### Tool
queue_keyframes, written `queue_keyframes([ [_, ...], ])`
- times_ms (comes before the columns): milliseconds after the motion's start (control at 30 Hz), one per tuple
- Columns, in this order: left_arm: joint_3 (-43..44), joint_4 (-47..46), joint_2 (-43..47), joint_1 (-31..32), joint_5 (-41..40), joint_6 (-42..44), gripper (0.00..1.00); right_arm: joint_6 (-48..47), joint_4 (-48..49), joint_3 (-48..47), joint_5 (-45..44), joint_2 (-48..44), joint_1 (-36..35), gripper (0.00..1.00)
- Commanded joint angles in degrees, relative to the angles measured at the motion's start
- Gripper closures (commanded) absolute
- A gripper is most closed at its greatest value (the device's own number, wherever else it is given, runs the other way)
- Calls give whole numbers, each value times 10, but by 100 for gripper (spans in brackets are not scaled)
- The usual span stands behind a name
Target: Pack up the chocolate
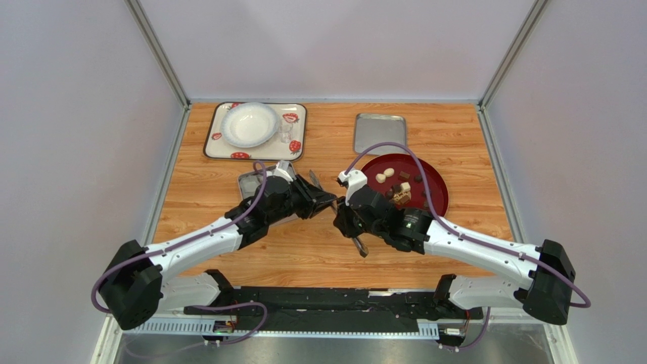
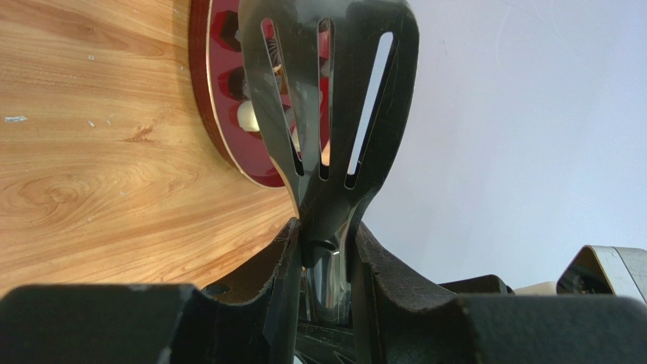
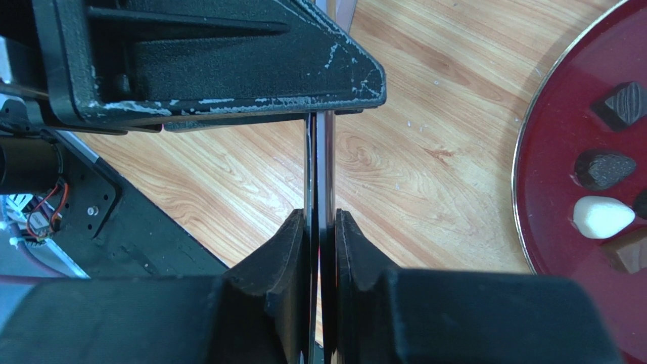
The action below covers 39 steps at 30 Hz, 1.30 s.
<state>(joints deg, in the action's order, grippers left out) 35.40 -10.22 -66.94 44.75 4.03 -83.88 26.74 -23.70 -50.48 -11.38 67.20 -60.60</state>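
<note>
The chocolate (image 1: 395, 183), dark brown and cream-white pieces, lies on a round red plate (image 1: 434, 180). Metal tongs (image 1: 360, 244) hang between the two grippers, over the table left of the plate. My left gripper (image 2: 323, 227) is shut on the neck of the tongs (image 2: 326, 98), and the slotted head points to the back left. My right gripper (image 3: 323, 216) is shut on the two thin arms of the tongs (image 3: 320, 163), pressing them together. Dark pieces and a white chocolate (image 3: 602, 216) lie on the plate (image 3: 558, 227) to its right.
A metal tin (image 1: 249, 182) sits partly hidden behind the left arm. A flat metal lid (image 1: 380, 133) lies behind the plate. At the back left, a patterned tray (image 1: 298, 114) carries a white bowl (image 1: 249, 125) and a small glass (image 1: 285, 133).
</note>
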Motion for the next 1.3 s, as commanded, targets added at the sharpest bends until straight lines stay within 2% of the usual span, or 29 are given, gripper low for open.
queue_keyframes([
  [0, 27, 48, 50, 1, -31, 51, 72, -4, -38, -40, -24, -7, -1, 92],
  [33, 33, 82, 59, 0, -39, 68, 68, -4, -48, -45, -28, -6, 0, 92],
  [67, 47, 99, 80, -4, -57, 106, 59, -5, -74, -55, -30, -1, 0, 92],
  [200, 91, 247, 137, -26, -115, 219, 46, -7, -144, -79, -36, 14, 17, 92],
  [267, 118, 291, 177, -44, -140, 288, 45, -9, -188, -86, -35, 23, 26, 92],
  [300, 127, 329, 191, -50, -172, 312, 39, -9, -202, -89, -37, 26, 35, 92],
  [333, 135, 342, 203, -57, -184, 338, 38, -9, -215, -91, -37, 27, 41, 92],
  [400, 165, 381, 234, -77, -223, 425, 30, -4, -255, -97, -50, 28, 53, 91],
  [567, 243, 394, 251, -94, -270, 626, 23, 8, -331, -104, -50, 24, 96, 85],
  [667, 273, 379, 234, -99, -276, 698, 18, 9, -359, -111, -37, 28, 130, 81],
  [833, 303, 375, 201, -106, -280, 749, 17, 9, -403, -139, -34, 49, 175, 77],
  [1067, 233, 364, 229, -144, -293, 762, 17, 9, -437, -188, -36, 86, 190, 67],
  [1267, 225, 353, 236, -146, -297, 768, 17, 9, -440, -204, -28, 96, 190, 63],
])
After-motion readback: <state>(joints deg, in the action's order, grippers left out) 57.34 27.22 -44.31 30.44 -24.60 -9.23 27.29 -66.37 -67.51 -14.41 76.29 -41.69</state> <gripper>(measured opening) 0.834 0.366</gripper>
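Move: Both my hands still hold the tongs, the left at the slotted head. From my right hand, the chocolates in the middle of the red plate lie about 12 cm ahead, 17 cm right and 14 cm below; the two white chocolates are some 7 cm beyond them and 5 cm farther left. From my left hand, the paper-lined box lies roughly 6 cm ahead, 18 cm left and 16 cm below, and the strawberry tray about 29 cm ahead and 24 cm left. My left fingers open wide, let the tongs go and swing away some 23 cm to my left, arcing up and then part-way back down towards the box, with the hand rolling over until the fingers point forward. My right hand keeps the tongs and carries them about 15 cm right to the red plate, fingers turning forward and steeply down, then loosens its squeeze partway so the arms spread. ##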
